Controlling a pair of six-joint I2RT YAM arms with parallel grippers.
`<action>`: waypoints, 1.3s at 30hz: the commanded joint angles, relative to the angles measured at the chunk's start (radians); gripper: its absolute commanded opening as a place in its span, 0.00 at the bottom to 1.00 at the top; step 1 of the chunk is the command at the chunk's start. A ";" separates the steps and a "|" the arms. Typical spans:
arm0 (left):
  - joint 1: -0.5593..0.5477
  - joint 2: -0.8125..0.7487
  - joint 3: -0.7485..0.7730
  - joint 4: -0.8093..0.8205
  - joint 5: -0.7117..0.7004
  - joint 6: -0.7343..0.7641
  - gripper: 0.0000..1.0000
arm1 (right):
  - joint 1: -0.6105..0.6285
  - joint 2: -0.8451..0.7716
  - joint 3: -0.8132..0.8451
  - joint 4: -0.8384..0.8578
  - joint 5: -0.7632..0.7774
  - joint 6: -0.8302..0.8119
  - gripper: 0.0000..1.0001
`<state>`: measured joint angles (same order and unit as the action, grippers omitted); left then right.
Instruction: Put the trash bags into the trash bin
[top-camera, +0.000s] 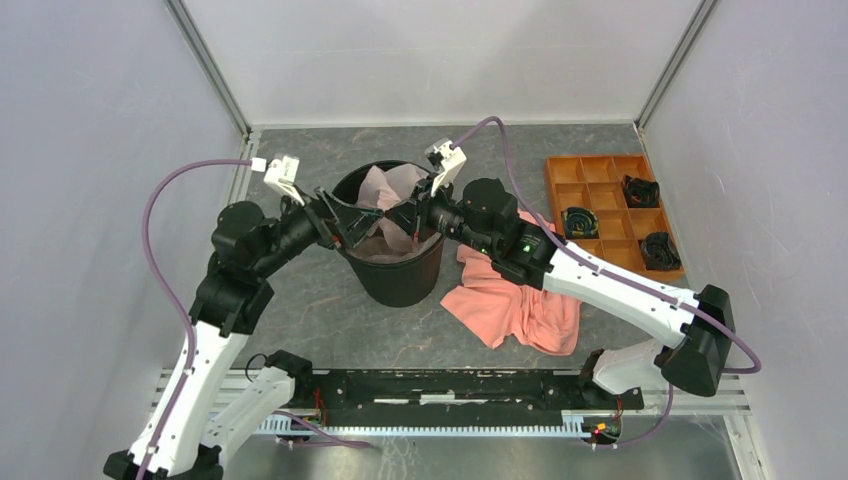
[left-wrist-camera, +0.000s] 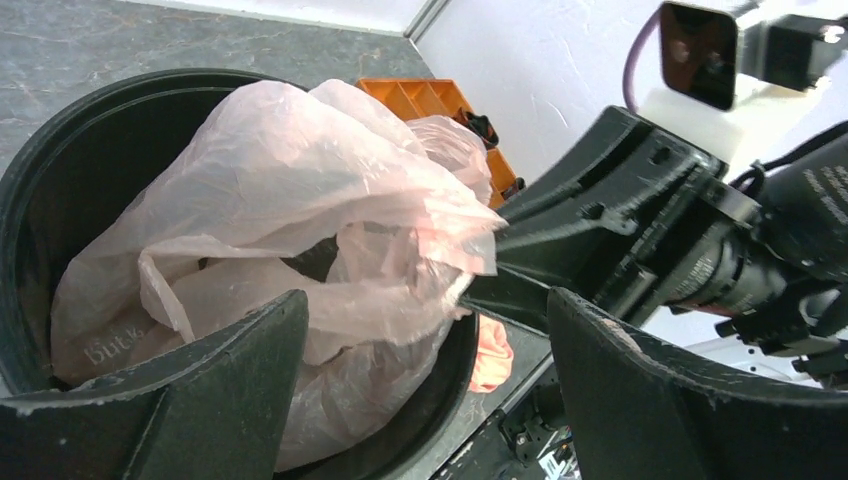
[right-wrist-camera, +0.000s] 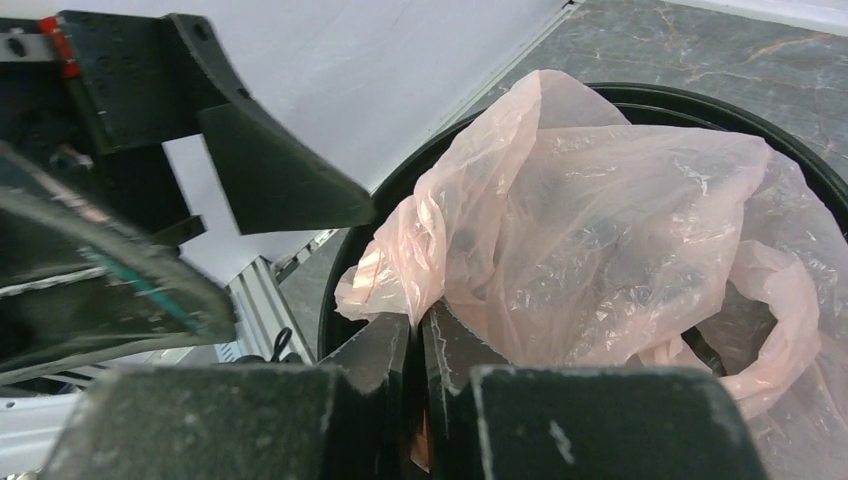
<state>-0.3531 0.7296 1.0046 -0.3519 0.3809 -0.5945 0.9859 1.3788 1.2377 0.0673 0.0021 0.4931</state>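
The black trash bin (top-camera: 400, 275) stands mid-table with the pale pink trash bag (top-camera: 385, 190) bunched up inside it, its top rising above the rim. My left gripper (top-camera: 345, 222) hovers at the bin's left rim, open wide, nothing between its fingers. In the left wrist view the bag (left-wrist-camera: 290, 170) lies just beyond the spread gripper (left-wrist-camera: 425, 320). My right gripper (top-camera: 405, 222) reaches in from the right rim. In the right wrist view this gripper (right-wrist-camera: 415, 325) is shut on a fold of the bag (right-wrist-camera: 600, 220), with film pinched in the thin slit.
A coral-orange cloth (top-camera: 515, 305) lies crumpled right of the bin under the right arm. An orange compartment tray (top-camera: 553, 190) at the back right holds black parts (top-camera: 640, 190). White walls close the left, right and back. A black rail (top-camera: 450, 385) runs along the near edge.
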 joint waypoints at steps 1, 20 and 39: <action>0.000 0.063 -0.024 0.116 0.088 -0.058 0.89 | 0.000 -0.041 0.015 0.035 -0.029 -0.006 0.11; -0.001 0.029 -0.070 -0.081 -0.035 0.067 0.06 | 0.001 -0.110 0.032 -0.097 0.091 -0.483 0.53; -0.001 -0.025 -0.033 -0.099 -0.035 0.077 0.02 | 0.092 -0.059 -0.092 0.067 0.111 -0.898 0.84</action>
<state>-0.3550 0.6960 0.9314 -0.4664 0.3412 -0.5564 1.0763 1.3098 1.1709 0.0040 0.0544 -0.3439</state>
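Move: The pinched edge of the pink trash bag, still in the right fingers, lies roughly 5 cm to the left hand's right, 3 cm ahead and 3 cm below its open fingers. From the left hand, the bag's loose bulk is about 6 cm ahead, 5 cm right and 9 cm down. From the right hand, whose fingers are on that edge, the trash bin's middle lies about 4 cm ahead, 1 cm right and 15 cm below. The left fingers shut on the trash bag's gathered edge beside the right gripper as that hand reaches slightly forward-right and sinks about 5 cm; still closed, it dips a little more, then rises back some 2 cm. The right fingers open wide and let go, the hand easing 3–4 cm right while rolling about 50 degrees around its pointing axis, left side dropping, then settling back and down. ##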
